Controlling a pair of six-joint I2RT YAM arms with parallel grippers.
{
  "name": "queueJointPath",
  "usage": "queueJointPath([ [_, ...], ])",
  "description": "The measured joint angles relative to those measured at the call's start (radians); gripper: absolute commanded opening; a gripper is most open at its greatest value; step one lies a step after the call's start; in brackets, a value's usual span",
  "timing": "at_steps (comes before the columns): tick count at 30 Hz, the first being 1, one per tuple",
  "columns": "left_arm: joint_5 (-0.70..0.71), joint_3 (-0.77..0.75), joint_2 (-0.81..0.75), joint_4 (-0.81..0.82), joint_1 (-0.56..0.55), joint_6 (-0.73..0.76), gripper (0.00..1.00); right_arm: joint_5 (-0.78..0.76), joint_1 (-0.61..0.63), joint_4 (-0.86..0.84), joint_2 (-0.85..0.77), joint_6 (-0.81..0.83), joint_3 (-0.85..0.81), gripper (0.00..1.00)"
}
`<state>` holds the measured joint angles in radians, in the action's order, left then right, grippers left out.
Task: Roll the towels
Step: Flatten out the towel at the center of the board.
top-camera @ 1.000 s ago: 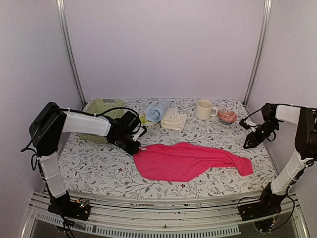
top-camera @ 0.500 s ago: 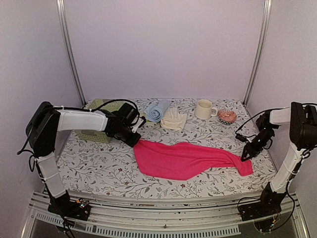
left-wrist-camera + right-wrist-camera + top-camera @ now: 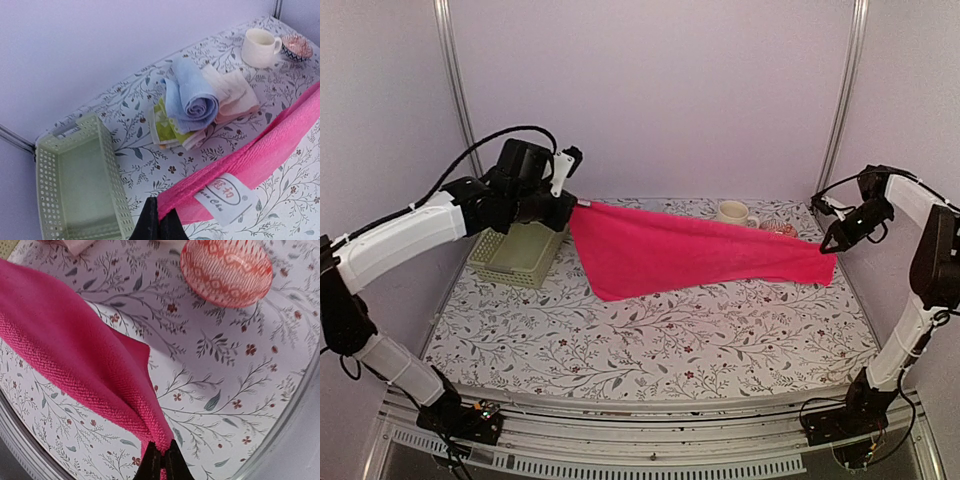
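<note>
The hot pink towel (image 3: 690, 255) hangs stretched in the air above the table, held by two corners. My left gripper (image 3: 576, 204) is shut on its left corner, raised above the basket; in the left wrist view that gripper (image 3: 161, 220) pinches the hem beside a white label (image 3: 226, 195). My right gripper (image 3: 827, 243) is shut on the towel's right end, its jaws (image 3: 162, 456) clamped on bunched pink cloth (image 3: 75, 355). A rolled light blue towel (image 3: 192, 95), a cream-white towel (image 3: 232, 92) and a yellow-green towel (image 3: 167, 127) lie together at the back of the table.
A pale green mesh basket (image 3: 515, 255) stands at the back left, under my left arm. A cream mug (image 3: 732, 213) and a small red patterned bowl (image 3: 226, 270) sit at the back right. The floral tablecloth (image 3: 650, 340) covers the table.
Both grippers closed on the pink towel's ends and lifted it off the table. It was lying flat; now it hangs stretched between the raised arms.
</note>
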<state>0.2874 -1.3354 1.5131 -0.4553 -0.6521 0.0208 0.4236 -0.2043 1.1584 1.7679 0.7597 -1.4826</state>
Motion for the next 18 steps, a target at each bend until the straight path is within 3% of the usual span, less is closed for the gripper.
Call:
queueJointPath([
  [3, 0.017, -0.015, -0.107, 0.007, 0.001, 0.02, 0.0, 0.026, -0.003, 0.005, -0.063, -0.013, -0.095, 0.06],
  [7, -0.022, 0.007, -0.222, 0.021, 0.001, 0.029, 0.0, 0.063, -0.002, 0.006, -0.15, -0.012, -0.063, 0.12],
  [12, -0.172, 0.175, -0.348, 0.017, 0.002, 0.001, 0.0, 0.075, -0.002, -0.01, -0.315, 0.096, 0.24, 0.35],
  [16, -0.348, 0.316, -0.365, -0.056, 0.002, -0.06, 0.0, -0.024, 0.001, 0.065, -0.48, 0.282, 0.549, 0.37],
  [18, -0.41, 0.351, -0.349, -0.106, 0.0, -0.085, 0.0, -0.052, 0.001, 0.093, -0.492, 0.319, 0.577, 0.37],
])
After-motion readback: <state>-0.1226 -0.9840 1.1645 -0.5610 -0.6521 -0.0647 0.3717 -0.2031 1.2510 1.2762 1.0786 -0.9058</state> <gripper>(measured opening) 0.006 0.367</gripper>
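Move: The left hand grips the pink towel's label corner, and the right hand its other end. The board centre lies roughly 20 cm right of the left hand, 6 cm back and 24 cm below; the blue roll is about 20 cm ahead and 14 cm right, the basket 14 cm ahead and 19 cm left, both some 20 cm lower. From the right hand, the board centre is 42 cm left, 3 cm back and 12 cm below; the bowl is 20 cm ahead, 5 cm left and 10 cm lower. The left hand keeps its pinch on the label corner and lifts about 9 cm while drawing back, then swings down, ending some 12 cm back and 5 cm lower with its fingers tipped further down. The right hand rises about 7 cm, then sweeps back towards its base and down to finish about 17 cm back, opening on the way to let go of the towel's right end and turning some 15 degrees counter-clockwise. ##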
